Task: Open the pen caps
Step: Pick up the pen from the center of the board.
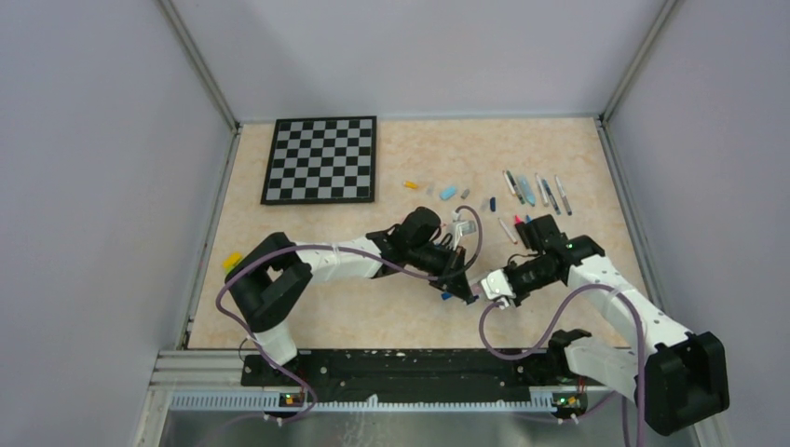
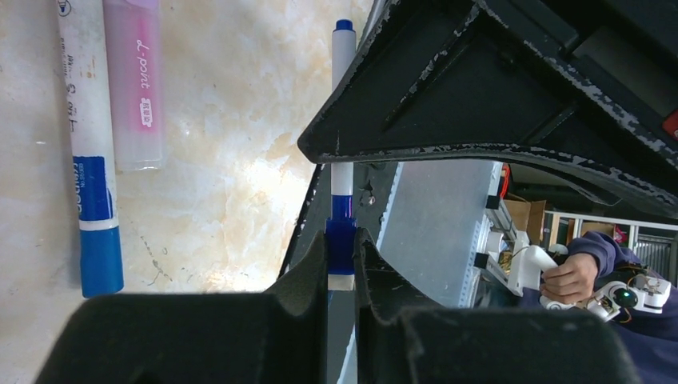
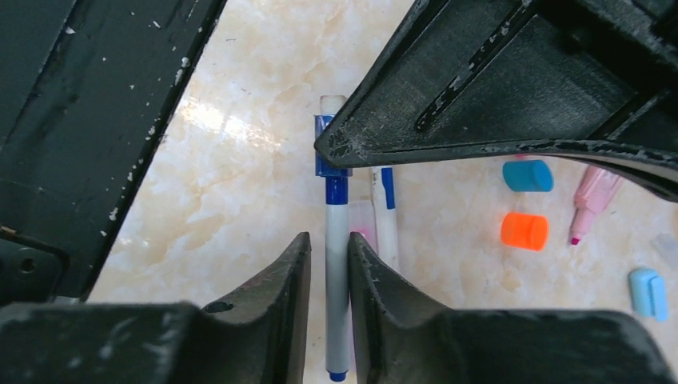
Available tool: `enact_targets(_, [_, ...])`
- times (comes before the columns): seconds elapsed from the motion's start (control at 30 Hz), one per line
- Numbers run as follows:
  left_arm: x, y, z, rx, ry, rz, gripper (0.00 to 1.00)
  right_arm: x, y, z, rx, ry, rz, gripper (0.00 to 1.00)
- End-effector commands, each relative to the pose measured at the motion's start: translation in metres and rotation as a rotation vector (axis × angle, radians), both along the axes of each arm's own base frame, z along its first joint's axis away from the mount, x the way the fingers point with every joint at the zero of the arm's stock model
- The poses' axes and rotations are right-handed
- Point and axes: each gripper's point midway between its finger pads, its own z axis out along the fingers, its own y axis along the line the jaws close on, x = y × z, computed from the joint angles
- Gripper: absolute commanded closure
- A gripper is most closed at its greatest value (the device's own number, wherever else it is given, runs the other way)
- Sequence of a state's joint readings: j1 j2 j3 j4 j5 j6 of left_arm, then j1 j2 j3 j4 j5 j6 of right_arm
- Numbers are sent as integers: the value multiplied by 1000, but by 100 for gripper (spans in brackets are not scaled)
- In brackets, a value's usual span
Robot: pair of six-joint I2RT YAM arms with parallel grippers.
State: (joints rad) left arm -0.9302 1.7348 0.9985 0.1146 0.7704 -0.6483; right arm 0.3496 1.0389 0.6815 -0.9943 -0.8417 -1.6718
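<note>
A thin white pen (image 3: 337,268) hangs in the air between my two grippers, near the table's front middle. My left gripper (image 2: 341,254) (image 1: 458,282) is shut on its dark blue pen cap (image 2: 340,237) (image 3: 329,152). My right gripper (image 3: 329,240) (image 1: 491,285) has its jaws close around the white barrel (image 2: 342,60) from the opposite end, and a thin gap shows beside the barrel on one side. Loose pen caps lie on the table: an orange one (image 3: 524,230) and two light blue ones (image 3: 528,175) (image 3: 648,292).
Under the grippers lie a white marker with a blue end (image 2: 92,160) and a pink highlighter (image 2: 134,88). A row of pens (image 1: 536,191) lies at the back right, with loose caps (image 1: 448,193) to its left. A chessboard (image 1: 322,158) sits back left, and a yellow block (image 1: 231,261) lies near the left wall.
</note>
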Motion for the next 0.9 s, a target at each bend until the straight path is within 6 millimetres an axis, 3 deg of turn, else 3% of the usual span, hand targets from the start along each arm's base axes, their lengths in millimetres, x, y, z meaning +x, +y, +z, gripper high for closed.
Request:
enact_targets(0.0, [5,-9,18,-69,-37,-16,100,4,5,5,18,-59,18,83])
enact_targets(0.1, [5,-8,12,-60,-36,-25,100,5,4,6,13,-76,25,100])
enact_targets(0.27, [-1,3,-3,-14,-5,-56,100,19,-10,5,-75,-138,-34,100])
enact_targets(0.57, [-15,51,-24,71,65,-97,100,50,-49,5,-66,-225,-177,100])
enact_targets(0.87, [-19,61,-27,90,77,-110,100,54,-54,5,-38,-215,-221,100])
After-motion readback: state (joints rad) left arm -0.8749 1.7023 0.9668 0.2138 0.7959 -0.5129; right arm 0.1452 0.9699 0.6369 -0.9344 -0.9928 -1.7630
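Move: The pen's barrel lies between my right hand's open fingers, its middle about 1 cm to their left; it slopes up to the cap, still pinched in my left hand. From my left hand, the pen's middle is about 5 cm right, 1 cm back and 2 cm below. On the table about 10 cm under my left hand, the blue-capped marker lies some 3 cm ahead and 1 cm right, the purple highlighter 2 cm ahead and 6 cm right. I shut my right fingers on the white barrel while my left keeps its pinch on the cap. Then I take both hands forward, about 3 cm each, over the marker and highlighter, while my right hand also rises 2 cm and draws 1 cm to the right, its fingertips tipping up some 10 degrees. My left follows with a 1 cm rise and edges slightly left, pulling against the right. ##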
